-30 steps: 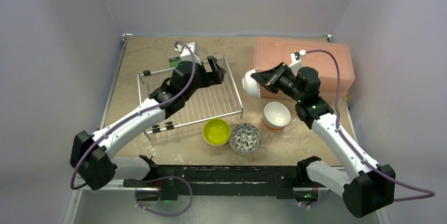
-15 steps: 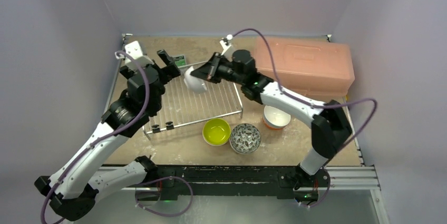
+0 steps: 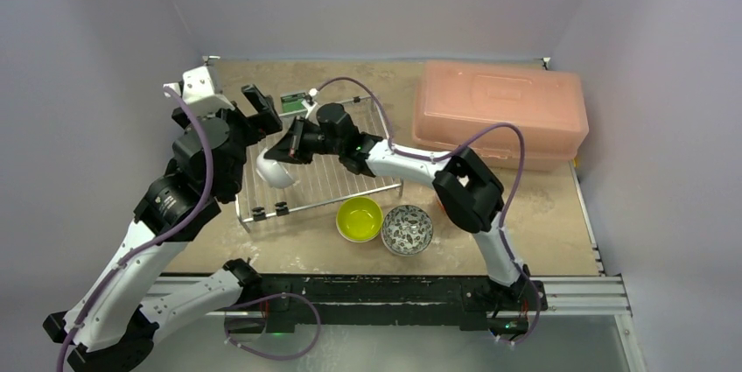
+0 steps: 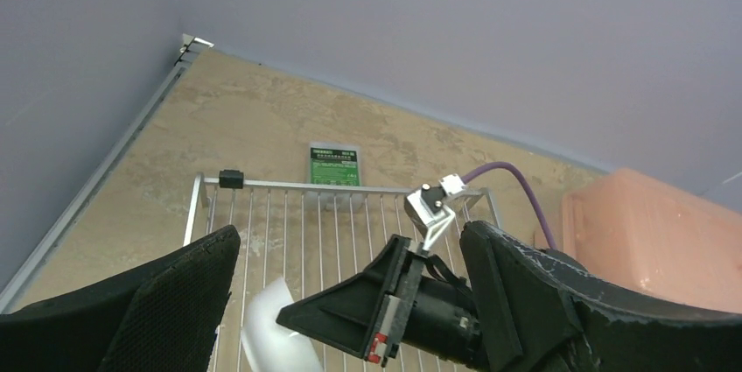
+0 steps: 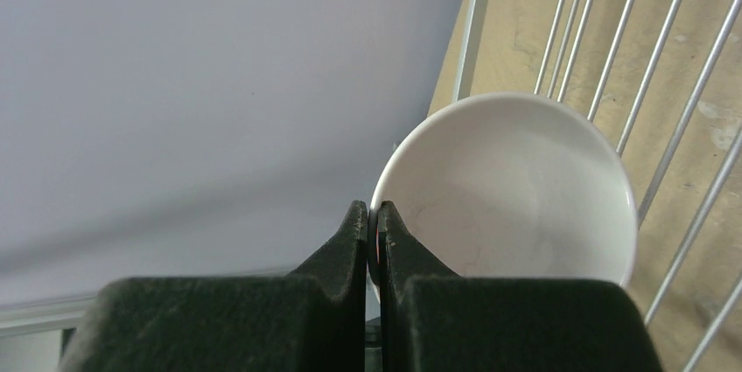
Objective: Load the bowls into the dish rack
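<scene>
My right gripper (image 3: 286, 150) reaches across the table and is shut on the rim of a white bowl (image 3: 274, 170). It holds the bowl tilted on its side over the left part of the silver wire dish rack (image 3: 350, 172). The right wrist view shows the jaws (image 5: 374, 214) pinching the bowl's rim (image 5: 512, 186) over the rack's wires (image 5: 612, 48). My left gripper (image 3: 248, 113) is open and empty, above the rack's back left corner; its view looks down on the rack (image 4: 262, 214), the bowl (image 4: 276, 333) and the right gripper (image 4: 385, 311). A lime-green bowl (image 3: 360, 219) and a patterned bowl (image 3: 407, 229) sit in front of the rack.
A pink translucent box (image 3: 499, 109) stands at the back right. A small green card (image 3: 297, 101) lies behind the rack. The right arm's elbow (image 3: 468, 190) hangs over the table right of the patterned bowl and hides what is under it.
The right arm has swung the white bowl from beside the pink box leftward to the rack's left part. The left gripper has drawn back to the left and risen.
</scene>
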Tool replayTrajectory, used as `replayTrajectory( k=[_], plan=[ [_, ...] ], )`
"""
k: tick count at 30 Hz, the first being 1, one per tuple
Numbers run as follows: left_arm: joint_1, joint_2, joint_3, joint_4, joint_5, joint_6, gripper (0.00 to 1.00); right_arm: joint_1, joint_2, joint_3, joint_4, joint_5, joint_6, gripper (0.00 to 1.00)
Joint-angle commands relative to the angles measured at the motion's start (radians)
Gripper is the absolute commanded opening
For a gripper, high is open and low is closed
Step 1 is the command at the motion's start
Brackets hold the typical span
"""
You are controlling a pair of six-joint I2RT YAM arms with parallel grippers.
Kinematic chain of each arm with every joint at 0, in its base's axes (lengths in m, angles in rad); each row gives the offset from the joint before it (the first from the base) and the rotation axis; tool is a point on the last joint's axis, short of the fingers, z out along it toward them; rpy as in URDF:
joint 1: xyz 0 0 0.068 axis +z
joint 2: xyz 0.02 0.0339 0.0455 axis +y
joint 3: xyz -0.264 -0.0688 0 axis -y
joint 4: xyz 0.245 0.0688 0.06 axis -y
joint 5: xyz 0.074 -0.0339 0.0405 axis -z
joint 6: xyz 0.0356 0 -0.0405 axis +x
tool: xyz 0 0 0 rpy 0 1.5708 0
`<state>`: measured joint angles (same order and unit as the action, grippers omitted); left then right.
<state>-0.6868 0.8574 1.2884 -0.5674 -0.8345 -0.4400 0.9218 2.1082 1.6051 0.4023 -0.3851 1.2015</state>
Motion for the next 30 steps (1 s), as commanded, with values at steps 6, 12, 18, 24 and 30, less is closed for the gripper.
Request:
replayTrajectory(
  k=[6,12,18,24,30],
  plan=[
    [0.003,0.009,0.045,-0.061,0.046,0.096,0.98,0.015,0.128,0.156,0.156,-0.095,0.248,0.00],
    [0.002,-0.021,0.020,-0.049,0.042,0.105,0.98,0.033,0.242,0.252,0.193,-0.132,0.373,0.00],
    [0.003,-0.051,0.003,-0.044,0.068,0.101,0.98,0.042,0.314,0.326,0.145,-0.148,0.439,0.00],
    [0.002,-0.092,-0.025,-0.004,0.077,0.104,0.98,0.041,0.319,0.270,0.125,-0.156,0.465,0.00],
    [0.003,-0.094,-0.029,-0.013,0.081,0.095,0.99,0.027,0.304,0.195,0.095,-0.114,0.434,0.00]
  ],
)
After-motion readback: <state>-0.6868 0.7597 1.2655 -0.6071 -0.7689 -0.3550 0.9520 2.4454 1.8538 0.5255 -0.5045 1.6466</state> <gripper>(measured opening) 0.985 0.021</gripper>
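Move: The right hand holds the white bowl by its rim over the dish rack. The slots at the rack's left end lie about 6 cm to its left, 2 cm back and some 10 cm below. The rack's black clips are about 10 cm back and 3 cm left, the green box 20 cm ahead and 4 cm right, the yellow-green bowl 13 cm back and 22 cm right. From the left hand, those slots lie about 3 cm ahead, 5 cm left and 26 cm below. Leftward and down together, about 6 cm left and 5 cm lower, the right hand carries the white bowl towards the slots at the rack's left end, the leftward travel ending first. The wrist rolls some 25 degrees, far side dipping, and the shut fingers keep their pinch on the rim. The open, empty left hand eases back about 2 cm. ##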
